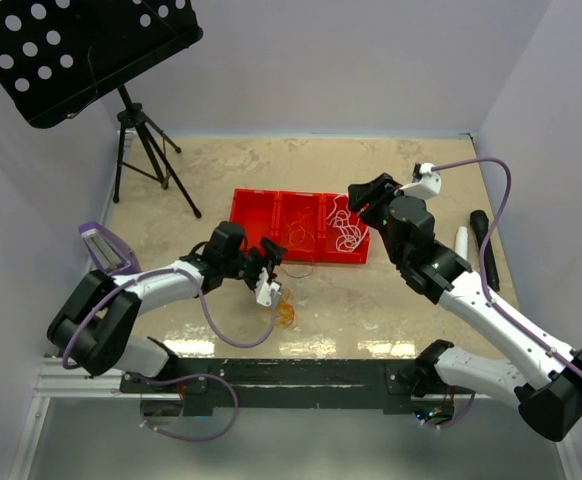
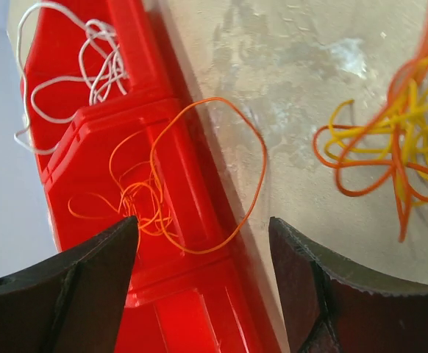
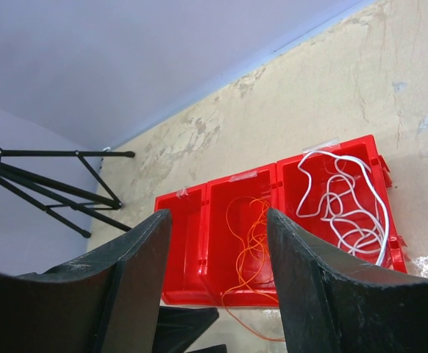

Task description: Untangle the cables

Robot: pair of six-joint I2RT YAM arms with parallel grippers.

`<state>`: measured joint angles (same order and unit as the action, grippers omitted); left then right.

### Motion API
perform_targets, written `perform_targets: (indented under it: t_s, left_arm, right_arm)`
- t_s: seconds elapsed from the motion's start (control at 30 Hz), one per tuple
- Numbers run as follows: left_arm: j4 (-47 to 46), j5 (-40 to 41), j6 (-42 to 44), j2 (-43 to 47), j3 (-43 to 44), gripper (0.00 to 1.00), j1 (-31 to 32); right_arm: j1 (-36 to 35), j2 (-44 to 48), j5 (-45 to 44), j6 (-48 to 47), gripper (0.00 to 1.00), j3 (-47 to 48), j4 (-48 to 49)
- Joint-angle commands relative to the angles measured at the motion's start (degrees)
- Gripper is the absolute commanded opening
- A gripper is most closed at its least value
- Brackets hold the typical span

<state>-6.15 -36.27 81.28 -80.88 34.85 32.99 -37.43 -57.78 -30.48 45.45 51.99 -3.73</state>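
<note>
A red three-compartment tray [image 1: 254, 203] lies mid-table. A white cable [image 1: 346, 230] fills its right compartment. A thin orange cable [image 1: 299, 238] lies in the middle one, and a loop of it [image 2: 264, 158] hangs over the near wall onto the table. A small orange and yellow tangle [image 1: 285, 310] lies on the table nearer me and shows in the left wrist view [image 2: 394, 147]. My left gripper [image 1: 274, 265] is open and empty over the tray's near wall [image 2: 199, 294]. My right gripper [image 1: 366, 195] is open and empty, high above the tray [image 3: 188, 209]. I see no separate red cable.
A black perforated music stand [image 1: 81, 50] on a tripod [image 1: 141, 150] stands at the back left. A black bar [image 1: 483, 240] and a white tube [image 1: 461, 243] lie at the right. Purple walls close off the table at the back and sides.
</note>
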Motion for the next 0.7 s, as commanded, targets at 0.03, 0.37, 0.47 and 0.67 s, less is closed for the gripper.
perform_targets:
  t_s: [0.03,0.37,0.47,0.67]
  left_arm:
    - [-6.4,-5.9,18.6,-4.7,-1.7,0.76,-0.9]
    - [-13.2,-5.8,33.7,-11.0,-5.4,0.69,-1.0]
    - [-13.2,-5.3,36.0,-12.7,-4.5,0.65,-1.0]
    - [-11.4,-4.9,36.0,-14.6,-2.2,0.50,-1.0]
  right_arm:
    - [0.3,0.9,-0.4,0.0,0.59,1.1,1.4]
    - [0.3,1.8,-1.2,-1.0,0.59,1.1,1.7]
    - [0.3,2.3,-1.5,-1.2,0.59,1.0,1.8]
    - [0.4,2.7,-2.2,-1.4,0.59,1.1,1.3]
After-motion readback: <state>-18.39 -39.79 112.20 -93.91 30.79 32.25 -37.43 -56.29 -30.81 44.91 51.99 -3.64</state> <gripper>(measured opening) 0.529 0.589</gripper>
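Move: The orange loop hanging over the red box's front wall lies about 4 cm right of the left gripper, level with it fore and aft and some 6 cm below. The yellow-orange tangle sits on the table around 9 cm back and 1 cm right, 7 cm down; the orange cable in the middle compartment is about 8 cm ahead, 4 cm right and 6 cm down. From the right gripper, the loop is roughly 4 cm back, 15 cm left and 29 cm below. Bring the left gripper down about 5 cm beside the box's front wall to the overhanging orange loop, quickly at first, then easing. Keep the fingers pointing right and slanting down while you roll the wrist some 30 degrees about their line, top side tipping back, and late in the descent start closing them, leaving them about half open. ##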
